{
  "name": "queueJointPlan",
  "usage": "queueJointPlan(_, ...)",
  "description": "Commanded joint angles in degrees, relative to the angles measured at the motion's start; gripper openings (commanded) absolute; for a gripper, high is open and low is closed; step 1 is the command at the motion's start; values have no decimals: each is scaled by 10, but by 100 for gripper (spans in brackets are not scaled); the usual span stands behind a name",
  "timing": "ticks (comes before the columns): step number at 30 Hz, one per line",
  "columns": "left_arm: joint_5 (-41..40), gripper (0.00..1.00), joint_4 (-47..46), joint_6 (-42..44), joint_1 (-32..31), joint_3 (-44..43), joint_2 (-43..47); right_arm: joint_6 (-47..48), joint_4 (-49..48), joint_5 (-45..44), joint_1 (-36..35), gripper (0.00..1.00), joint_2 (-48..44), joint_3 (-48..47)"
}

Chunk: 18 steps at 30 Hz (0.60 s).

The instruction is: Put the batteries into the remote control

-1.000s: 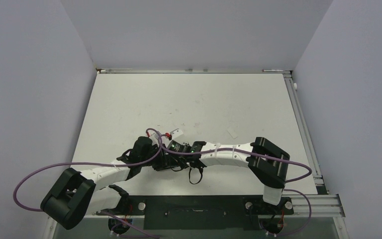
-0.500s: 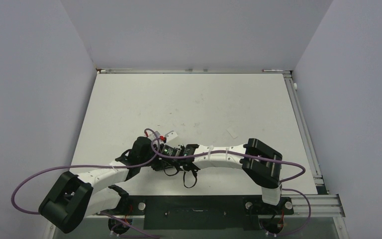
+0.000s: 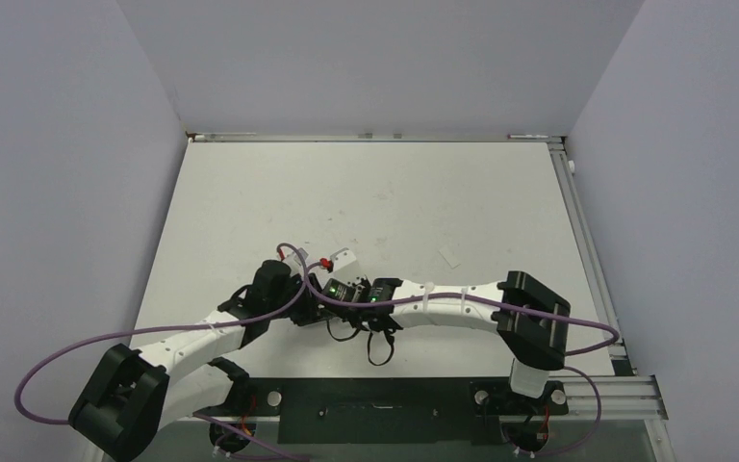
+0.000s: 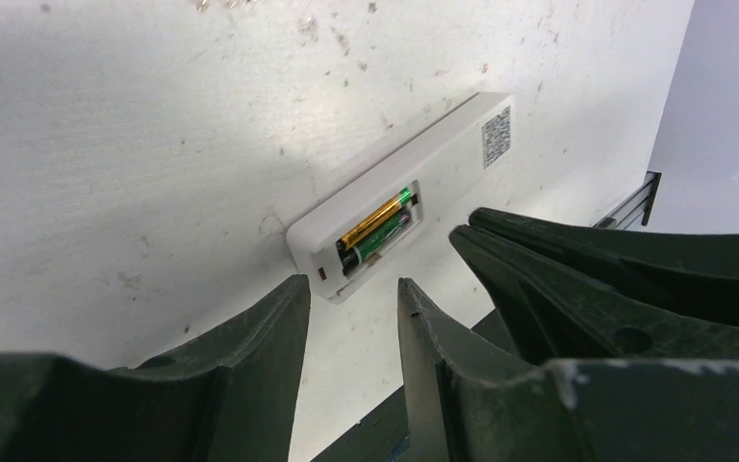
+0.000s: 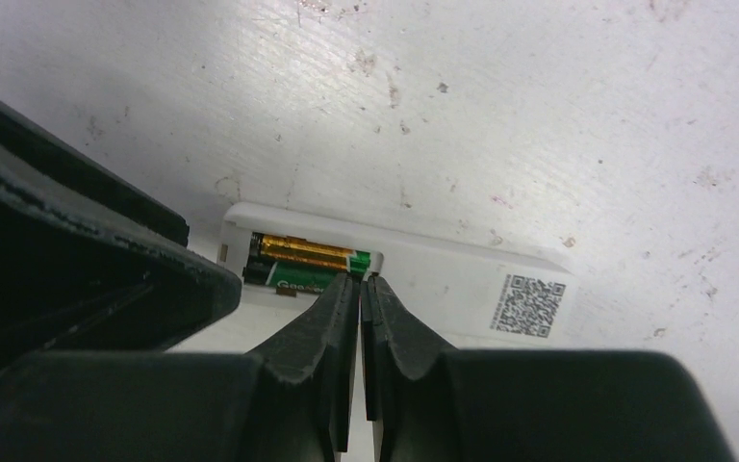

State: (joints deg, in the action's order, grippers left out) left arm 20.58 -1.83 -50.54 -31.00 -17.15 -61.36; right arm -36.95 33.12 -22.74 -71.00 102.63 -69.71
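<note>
The white remote control [image 4: 443, 164] lies back up on the table, its battery bay open. The copper-gold battery [image 4: 375, 217] and the green battery [image 4: 382, 239] lie side by side in the bay. My left gripper [image 4: 349, 282] is open and empty, its tips just short of the remote's bay end. My right gripper [image 5: 360, 284] is shut with nothing between the jaws, its tips at the near edge of the bay by the batteries [image 5: 303, 260]. The remote also shows in the right wrist view [image 5: 462, 274]. In the top view both grippers meet near the centre front and hide the remote.
A small white flat piece [image 3: 450, 257] lies on the table to the right of the grippers. The white block with a red plug just beyond them is my right wrist camera. Purple cables loop off both arms. A metal rail [image 3: 587, 241] runs along the table's right edge.
The right arm's elbow swung left, then back right and outward. The left arm stretched out a little. Both grippers stayed together at the remote, shifting only slightly.
</note>
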Motion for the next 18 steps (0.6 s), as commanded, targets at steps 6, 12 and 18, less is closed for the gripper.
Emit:
queueJointPlan(6, -49, 32, 52, 41, 3, -84, -2, -21, -41, 4, 6, 9, -111, 83)
queueJointPlan(12, -71, 14, 43, 48, 2, -118, -48, -32, -64, 20, 18, 9, -151, 138)
queueJointPlan(18, -81, 0, 27, 44, -5, -139, -115, -45, -91, 40, 30, 9, -180, 192)
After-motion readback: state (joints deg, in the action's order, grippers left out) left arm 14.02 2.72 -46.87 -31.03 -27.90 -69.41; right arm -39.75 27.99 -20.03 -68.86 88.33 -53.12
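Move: The remote's bay with both batteries already in it lies about 2 cm left of the right hand, level fore and aft, and 3 cm below. The middle of the remote is some 1 cm to that hand's right and 1 cm ahead, its QR label about 6 cm right and 2 cm ahead; the small white cover is far off, roughly 16 cm ahead and 22 cm right. From the left hand, the bay is about 4 cm right, 1 cm ahead and 3 cm below. The remote and its two batteries are left free as both hands draw off the bay. The right hand, still nearly shut, sweeps about 5 cm right and slightly back, rising a little over the remote and sinking again to end just behind its middle. The left goes some 4 cm forward past the remote's bay end, rises and then dips partway, its part-open fingers shutting on nothing. ##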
